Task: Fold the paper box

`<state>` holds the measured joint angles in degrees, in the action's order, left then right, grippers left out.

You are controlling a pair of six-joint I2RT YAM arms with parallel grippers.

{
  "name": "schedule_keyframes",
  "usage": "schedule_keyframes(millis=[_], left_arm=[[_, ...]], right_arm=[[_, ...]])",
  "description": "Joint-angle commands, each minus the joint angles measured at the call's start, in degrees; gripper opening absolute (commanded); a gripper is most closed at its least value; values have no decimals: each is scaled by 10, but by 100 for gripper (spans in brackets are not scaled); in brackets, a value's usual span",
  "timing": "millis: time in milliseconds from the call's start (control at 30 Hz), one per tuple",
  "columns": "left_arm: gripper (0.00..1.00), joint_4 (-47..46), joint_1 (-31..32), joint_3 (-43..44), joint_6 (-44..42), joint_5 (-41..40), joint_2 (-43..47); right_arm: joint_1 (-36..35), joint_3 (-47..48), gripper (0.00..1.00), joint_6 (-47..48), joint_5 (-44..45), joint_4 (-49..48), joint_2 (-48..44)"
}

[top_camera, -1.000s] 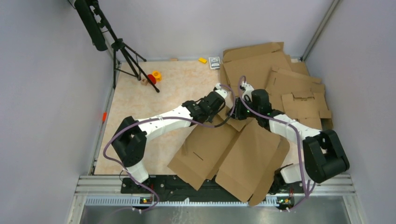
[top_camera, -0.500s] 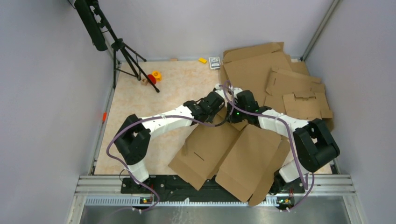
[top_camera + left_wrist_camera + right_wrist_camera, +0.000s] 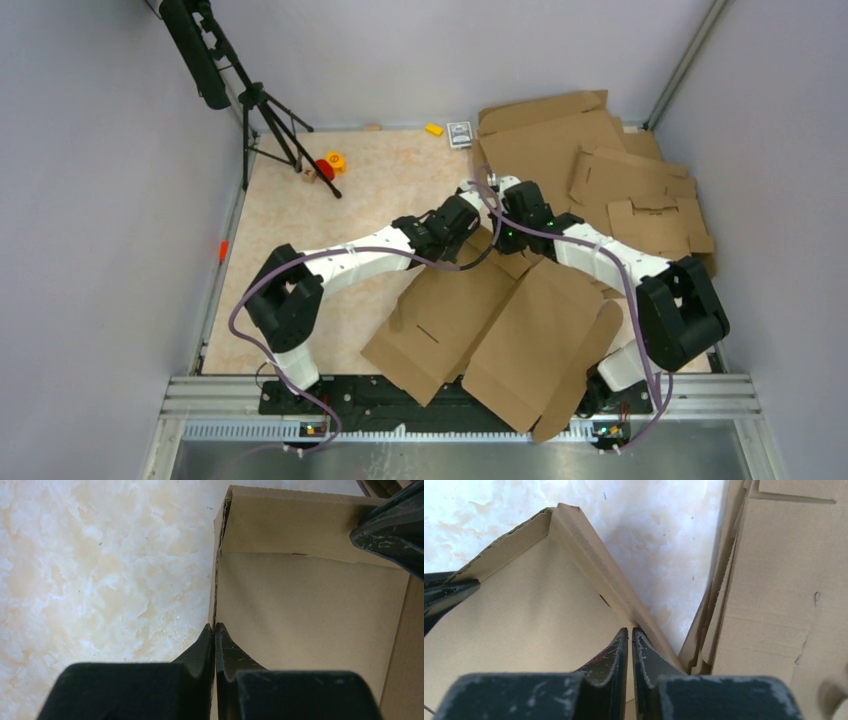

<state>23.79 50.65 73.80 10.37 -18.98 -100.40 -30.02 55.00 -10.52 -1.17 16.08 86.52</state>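
The paper box [image 3: 500,330] is a large brown cardboard blank lying from the near table edge up to the middle, its far flap lifted. My left gripper [image 3: 478,222] is shut on that flap's side edge, which runs straight between the jaws [image 3: 214,626]. My right gripper [image 3: 498,238] sits right beside it. Its jaws [image 3: 630,629] are closed to a thin slit at the crease of the raised flap [image 3: 524,615], with a sliver of cardboard between them. The right gripper's fingers [image 3: 390,525] show at the flap's far corner in the left wrist view.
A pile of similar cardboard blanks [image 3: 610,170] [image 3: 784,580] fills the back right corner, close beside the right gripper. A black tripod [image 3: 265,110] stands at the back left, with small red and orange toys [image 3: 330,163] by it. A yellow block [image 3: 433,129] lies by the back wall.
The right gripper has moved left toward the left gripper and closed its jaws at the flap's crease. The left gripper has stayed shut on the flap edge.
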Motion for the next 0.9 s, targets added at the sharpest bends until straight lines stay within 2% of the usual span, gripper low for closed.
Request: schedule_keyframes(millis=[0, 267, 400, 500, 667, 867], left_arm=[[0, -23, 2, -2, 10, 17, 3], [0, -22, 1, -3, 10, 18, 2], [0, -23, 1, -3, 10, 20, 0], [0, -23, 1, -1, 9, 22, -2], [0, -20, 0, 4, 7, 23, -4], [0, -22, 0, 7, 10, 28, -6]], right_arm=[[-14, 41, 13, 39, 72, 27, -11], [-33, 68, 25, 54, 128, 70, -11], [-39, 72, 28, 62, 151, 78, -13], [-41, 71, 36, 69, 163, 82, -4], [-41, 68, 47, 72, 132, 73, 10], [-40, 65, 51, 73, 86, 58, 45]])
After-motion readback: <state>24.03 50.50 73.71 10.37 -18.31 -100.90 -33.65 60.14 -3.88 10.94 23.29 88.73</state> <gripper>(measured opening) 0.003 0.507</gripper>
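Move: The far wall of the box has its top edge about 1 cm ahead and 1 cm right of the shut right fingertips, roughly 1 cm above them. The box's far left corner is some 5 cm ahead and 6 cm left; the loose lid panel lies about 19 cm back, 6 cm right and lower. For the left hand, already gripping the left wall, that far edge is about 3 cm ahead and 11 cm right. The far wall's edge is left by the closing pinch's shut fingers: the right hand opens to about half while rising some 1.5 cm and going about 2 cm to the right, its left side rolling down some 15 degrees, then sinks about 1 cm with one finger on each side of the edge. The left hand stays put, still pinching the left wall. ##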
